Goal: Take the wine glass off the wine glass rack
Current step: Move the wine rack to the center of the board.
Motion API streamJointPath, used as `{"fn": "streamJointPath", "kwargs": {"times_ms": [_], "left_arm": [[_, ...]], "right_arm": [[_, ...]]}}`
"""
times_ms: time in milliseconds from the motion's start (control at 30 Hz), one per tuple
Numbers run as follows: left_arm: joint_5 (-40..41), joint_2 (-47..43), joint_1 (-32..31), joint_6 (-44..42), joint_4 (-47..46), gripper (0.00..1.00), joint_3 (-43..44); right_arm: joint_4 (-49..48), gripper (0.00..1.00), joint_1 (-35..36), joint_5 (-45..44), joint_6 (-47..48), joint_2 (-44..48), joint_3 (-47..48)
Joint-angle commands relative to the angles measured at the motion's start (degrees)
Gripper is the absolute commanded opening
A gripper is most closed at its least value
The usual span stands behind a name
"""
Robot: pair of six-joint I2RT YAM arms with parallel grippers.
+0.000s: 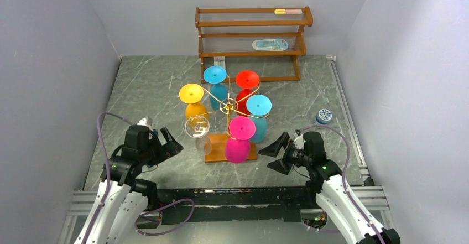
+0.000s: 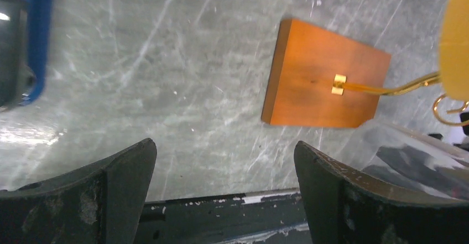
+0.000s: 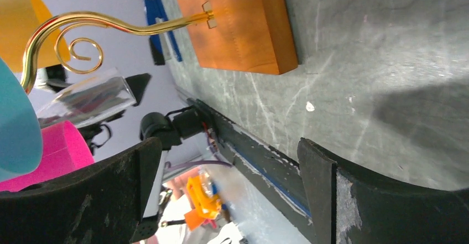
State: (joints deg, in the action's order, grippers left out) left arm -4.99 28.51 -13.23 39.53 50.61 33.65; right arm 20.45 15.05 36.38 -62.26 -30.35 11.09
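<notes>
The wine glass rack (image 1: 228, 107) is a thin gold pole with scroll arms on a square wooden base (image 1: 217, 144), mid-table. Several wine glasses hang upside down from it: yellow (image 1: 191, 94), blue (image 1: 215, 76), red (image 1: 247, 80), teal (image 1: 258, 107), pink (image 1: 239, 144) and clear (image 1: 198, 126). My left gripper (image 1: 171, 144) is open and empty, left of the base and near the clear glass. The right gripper (image 1: 265, 158) is open and empty, right of the base. The left wrist view shows the base (image 2: 326, 83) beyond the open left gripper (image 2: 224, 150). The right wrist view shows the base (image 3: 238, 22) and clear glass (image 3: 88, 97) beyond the open right gripper (image 3: 229, 147).
A three-tier brown wooden shelf (image 1: 251, 34) stands against the back wall, with a flat pale-blue item (image 1: 270, 45) on its middle tier and a small bar (image 1: 288, 11) on top. A small round blue object (image 1: 324, 115) lies at the table's right edge. Grey walls close both sides.
</notes>
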Motion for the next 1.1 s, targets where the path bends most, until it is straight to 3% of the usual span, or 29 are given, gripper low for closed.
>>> {"fn": "streamJointPath", "kwargs": {"times_ms": [0,267,433,733,1067], "left_arm": [[-9.0,-1.6,-0.1,3.6,-4.2,0.98,-4.2],[-19.9,-1.6,-0.1,10.5,-12.1,0.98,-13.0],[-23.5,-0.1,-0.2,13.1,-15.9,0.98,-16.1],[-26.7,-1.2,-0.9,24.4,-26.1,0.98,-23.1],[-26.1,8.1,-5.1,35.1,-41.6,0.98,-26.8]], "right_arm": [[-14.1,0.98,3.3,4.0,-9.9,-2.4,-3.9],[-22.7,1.00,17.6,-10.1,-15.6,-13.9,-4.3],[-33.7,1.00,18.1,-12.7,-20.2,-18.8,-8.3],[-37.7,1.00,18.1,-17.4,-21.3,-23.2,-8.3],[-43.1,0.99,18.0,-18.8,-21.5,-29.9,-7.3]]}}
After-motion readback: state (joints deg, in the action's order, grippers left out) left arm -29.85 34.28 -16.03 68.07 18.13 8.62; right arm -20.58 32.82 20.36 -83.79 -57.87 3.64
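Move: The rack's wooden board lies roughly 22 cm right and 4 cm ahead of the left hand, 7 cm lower; the clear glass hangs some 11 cm right and 3 cm back of that hand, 5 cm higher. From the right hand the board is about 14 cm left, 7 cm ahead and 5 cm down, with the pink glass 10 cm left, 2 cm back and the teal glass 3 cm left, 7 cm ahead, both some 7 cm up. Rightward and down, the left hand goes about 9 cm across and 7 cm lower towards the board's left end, under the hanging clear glass, its wrist rolling some 35 degrees so the open fingers swing to point right. The right hand slides 4 cm left while sinking and easing back, then pushes on forward 4 cm beside the board's near right corner, fingers still wide. ##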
